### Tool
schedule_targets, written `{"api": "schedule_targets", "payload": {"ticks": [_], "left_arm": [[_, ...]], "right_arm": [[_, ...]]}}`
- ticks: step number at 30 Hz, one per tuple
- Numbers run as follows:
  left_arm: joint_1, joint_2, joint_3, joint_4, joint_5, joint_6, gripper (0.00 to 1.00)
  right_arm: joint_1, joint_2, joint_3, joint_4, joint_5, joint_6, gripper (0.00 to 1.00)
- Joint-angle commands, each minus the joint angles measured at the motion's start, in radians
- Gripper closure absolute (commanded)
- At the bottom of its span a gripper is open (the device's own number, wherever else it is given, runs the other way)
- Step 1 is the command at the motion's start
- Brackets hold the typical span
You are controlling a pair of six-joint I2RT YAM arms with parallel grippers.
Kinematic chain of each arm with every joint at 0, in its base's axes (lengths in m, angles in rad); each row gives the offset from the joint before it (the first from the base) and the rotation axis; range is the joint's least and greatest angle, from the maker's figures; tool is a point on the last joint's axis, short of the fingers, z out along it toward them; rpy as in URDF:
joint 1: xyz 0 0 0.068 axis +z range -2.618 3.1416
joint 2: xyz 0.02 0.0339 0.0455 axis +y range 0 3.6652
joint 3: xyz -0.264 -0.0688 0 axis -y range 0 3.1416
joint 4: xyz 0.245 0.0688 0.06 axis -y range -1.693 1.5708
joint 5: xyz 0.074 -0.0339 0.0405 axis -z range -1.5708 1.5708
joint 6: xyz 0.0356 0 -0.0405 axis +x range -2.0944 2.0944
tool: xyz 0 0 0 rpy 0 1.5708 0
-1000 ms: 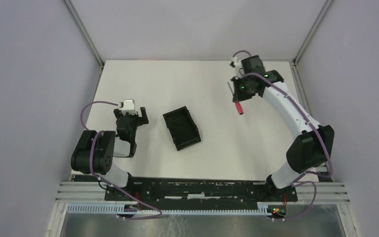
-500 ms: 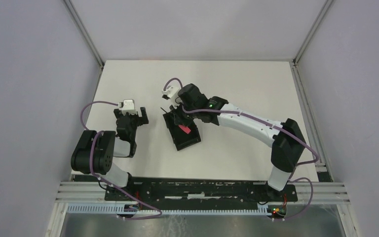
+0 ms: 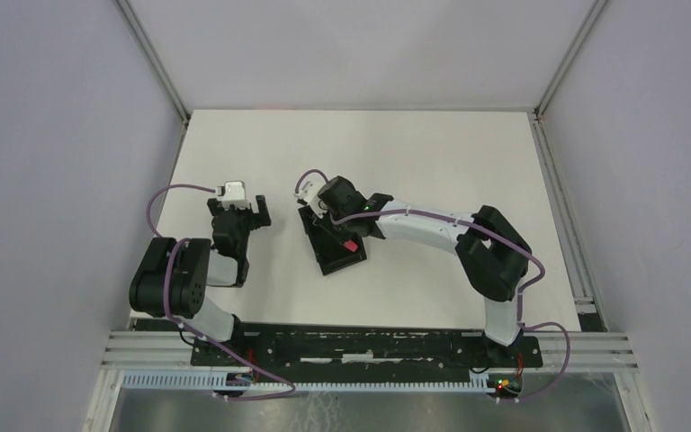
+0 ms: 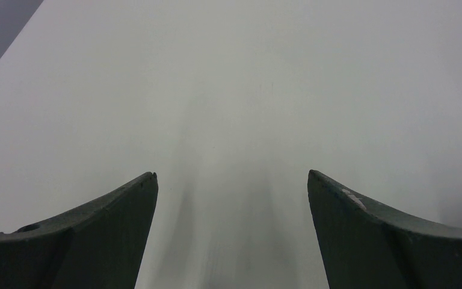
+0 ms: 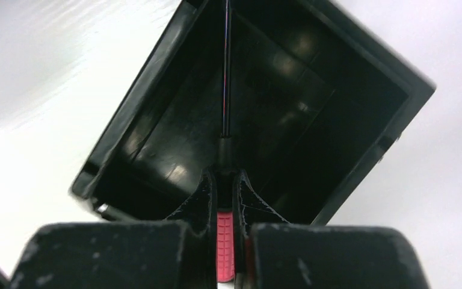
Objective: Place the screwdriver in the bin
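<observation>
The screwdriver [image 5: 224, 241] has a red handle and a thin dark shaft, and my right gripper [image 5: 224, 180] is shut on the handle. Its shaft points forward into the black bin [image 5: 150, 114], over the bin's floor. From above, my right gripper [image 3: 341, 230] hangs over the bin [image 3: 342, 264] at the table's middle, and the red handle [image 3: 348, 244] shows inside the bin's outline. My left gripper [image 3: 239, 207] rests at the left of the table, a short way left of the bin. In its wrist view the left gripper [image 4: 231, 174] is open with only bare tabletop between the fingers.
The white table [image 3: 432, 153] is fenced by metal posts and grey walls at the back and sides. My right arm [image 3: 495, 261] stretches across the right half of the table from its base at the near edge.
The right arm has swung the screwdriver from the far right of the table to the bin, then lowered and drawn slightly nearer over it. The left arm has stayed still.
</observation>
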Motion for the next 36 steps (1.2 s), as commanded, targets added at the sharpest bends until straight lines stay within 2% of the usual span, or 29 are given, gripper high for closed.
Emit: {"api": "schedule_targets", "payload": {"ticks": [1,3,5,9,11,16,18,19,21,24,27,31,36], "left_arm": [[0.003,-0.022,0.0,0.027,0.008,-0.015,0.0],[0.003,-0.022,0.0,0.027,0.008,-0.015,0.0],[0.003,-0.022,0.0,0.027,0.008,-0.015,0.0],[0.003,-0.022,0.0,0.027,0.008,-0.015,0.0],[0.003,-0.021,0.0,0.027,0.008,-0.015,0.0],[0.003,-0.022,0.0,0.027,0.008,-0.015,0.0],[0.003,-0.022,0.0,0.027,0.007,-0.015,0.0],[0.003,-0.022,0.0,0.027,0.007,-0.015,0.0],[0.003,-0.022,0.0,0.027,0.008,-0.015,0.0],[0.003,-0.022,-0.001,0.028,0.008,-0.016,0.0],[0.003,-0.021,0.0,0.027,0.008,-0.016,0.0],[0.003,-0.022,0.0,0.027,0.008,-0.016,0.0],[0.003,-0.022,0.0,0.028,0.008,-0.015,0.0]], "right_arm": [[0.006,0.029,-0.002,0.054,0.054,-0.007,0.96],[0.007,0.031,-0.005,0.061,0.047,0.001,0.76],[0.009,0.027,-0.002,0.072,0.035,0.01,0.61],[0.014,0.004,0.009,0.092,0.042,0.036,0.53],[0.015,-0.015,0.02,0.096,0.045,0.038,0.53],[0.017,-0.128,0.019,0.118,0.069,0.077,0.52],[0.017,-0.19,0.01,0.125,0.091,0.08,0.47],[0.017,-0.231,0.003,0.133,0.1,0.078,0.39],[0.015,-0.303,-0.011,0.137,0.134,0.063,0.04],[0.009,-0.429,-0.074,0.181,0.249,-0.01,0.02],[-0.023,-0.578,-0.256,0.306,0.396,-0.075,0.02],[-0.203,-0.77,-0.524,0.478,0.366,-0.075,0.02],[-0.385,-0.887,-0.856,0.642,0.415,-0.069,0.02]]}}
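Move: The bin to receive the screwdriver is right under the right hand, its middle about 4 cm below and level with it both ways; the fingers still grip the screwdriver just ahead of its red handle. The left gripper waits some 20 cm to the left and 7 cm farther out. From the left hand, the bin's middle lies about 20 cm right, 8 cm back and 5 cm down. The screwdriver, already held over the bin, goes down with the right hand by just over a centimetre as the fingers part about halfway and let go. The hand then climbs some 23 cm out of the bin, opening fully on the way, and sweeps right about 22 cm, drifting forward and finally sinking, while the wrist tips its fingers up and turns clockwise. ##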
